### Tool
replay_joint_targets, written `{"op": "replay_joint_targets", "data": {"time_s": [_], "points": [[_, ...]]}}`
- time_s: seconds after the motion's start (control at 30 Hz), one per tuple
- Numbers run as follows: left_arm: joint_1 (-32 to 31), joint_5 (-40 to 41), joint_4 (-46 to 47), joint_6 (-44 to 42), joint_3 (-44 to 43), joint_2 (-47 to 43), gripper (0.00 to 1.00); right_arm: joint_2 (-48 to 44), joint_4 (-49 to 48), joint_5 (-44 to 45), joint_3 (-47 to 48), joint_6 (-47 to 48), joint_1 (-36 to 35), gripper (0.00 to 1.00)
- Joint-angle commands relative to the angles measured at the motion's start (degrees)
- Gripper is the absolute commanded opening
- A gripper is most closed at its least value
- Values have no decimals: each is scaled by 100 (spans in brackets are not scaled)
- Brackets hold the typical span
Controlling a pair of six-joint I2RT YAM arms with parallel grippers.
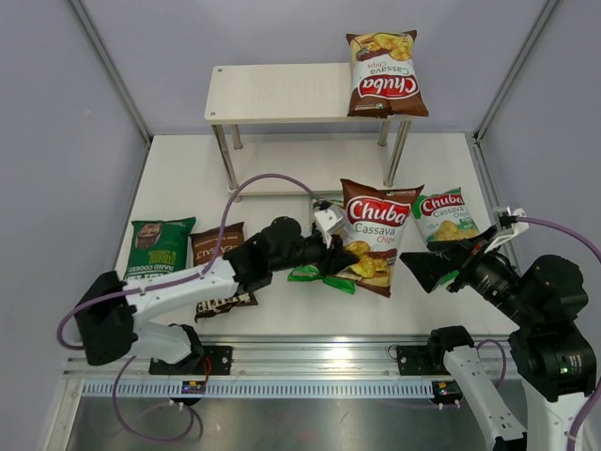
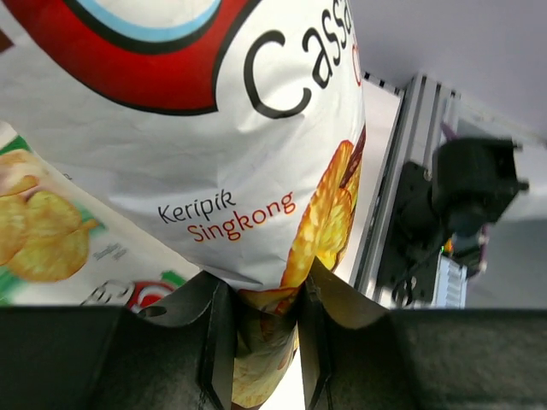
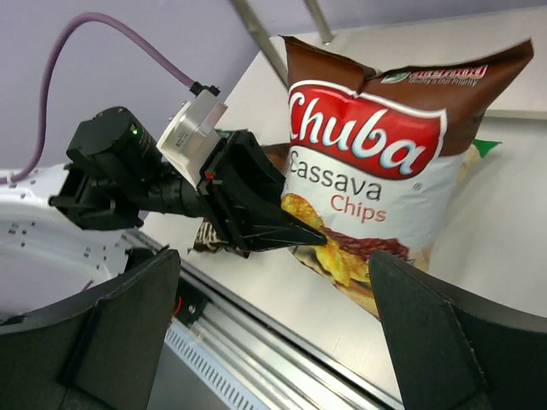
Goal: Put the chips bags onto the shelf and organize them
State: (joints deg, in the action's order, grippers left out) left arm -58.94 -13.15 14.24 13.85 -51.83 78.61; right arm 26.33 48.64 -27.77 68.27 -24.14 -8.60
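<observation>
My left gripper [image 1: 340,252] is shut on the lower edge of a brown Chuba Cassava bag [image 1: 376,230] and holds it upright above the table; the left wrist view shows the bag [image 2: 214,128] pinched between the jaws [image 2: 261,284]. A green Chuba bag [image 1: 322,274] lies under it and also shows in the left wrist view [image 2: 43,248]. A second brown Chuba bag [image 1: 383,77] stands on the right end of the shelf's top board [image 1: 272,92]. My right gripper [image 1: 441,265] is open and empty, facing the held bag [image 3: 376,171] and the left gripper [image 3: 299,235].
A second green Chuba bag [image 1: 446,216] lies right of the held bag. The dark green REAL bag [image 1: 160,246] and the dark brown Kettle bag [image 1: 221,268] lie at the front left. The shelf's lower board [image 1: 272,180] shows between its silver legs.
</observation>
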Motion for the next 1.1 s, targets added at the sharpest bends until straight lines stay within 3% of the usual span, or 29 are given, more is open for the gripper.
{"op": "replay_joint_targets", "data": {"time_s": [0.0, 0.17, 0.37, 0.53, 0.7, 0.9, 1.07], "points": [[-21, -153, -307, -1155, 462, -977, 13, 496, 699, -993, 624, 946, -150, 99], [-48, 400, -1133, -1323, 771, -2180, 13, 1321, 1252, -1371, 1538, 1753, -764, 100], [-293, 453, -2090, -1270, 921, -3183, 11, 2515, 1657, -1248, 2629, 2633, -1547, 99], [-1021, 909, -2540, -1192, 1026, -3677, 9, 3947, 2062, -1046, 3490, 3011, -2127, 97], [-1357, 849, -2681, -1130, 1122, -3756, 4, 4609, 2351, -740, 4088, 3301, -2698, 99], [-1375, 559, -2269, -1068, 1526, -4248, 5, 4593, 2299, -870, 3062, 3469, -3411, 99], [-1375, 401, -2119, -1156, 1624, -4442, 6, 4065, 1912, -1002, 2166, 3337, -3429, 99]]}}
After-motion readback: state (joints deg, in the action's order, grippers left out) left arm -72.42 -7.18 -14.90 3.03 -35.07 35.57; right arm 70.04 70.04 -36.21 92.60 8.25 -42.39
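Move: The left gripper already pinches the brown Chuba bag low on its side; the bag's middle lies about 7 cm right, 2 cm ahead and 3 cm above. The front table edge is some 15 cm straight back and 18 cm down; the green Chuba bag lies 9 cm ahead, 2 cm left and 17 cm below. From the open right gripper, the held brown bag's middle is roughly 8 cm ahead, 6 cm left and 11 cm lower. Keep the left pinch on the brown Chuba bag and carry it about 13 cm left and 12 cm back, towards the front table edge. Bring the right gripper, wide open, after the bag's top end: up a little while swinging left some 12 cm, then down to about 5 cm below its start, turning some 50 degrees counter-clockwise until the fingers point left. Don't close it yet. ##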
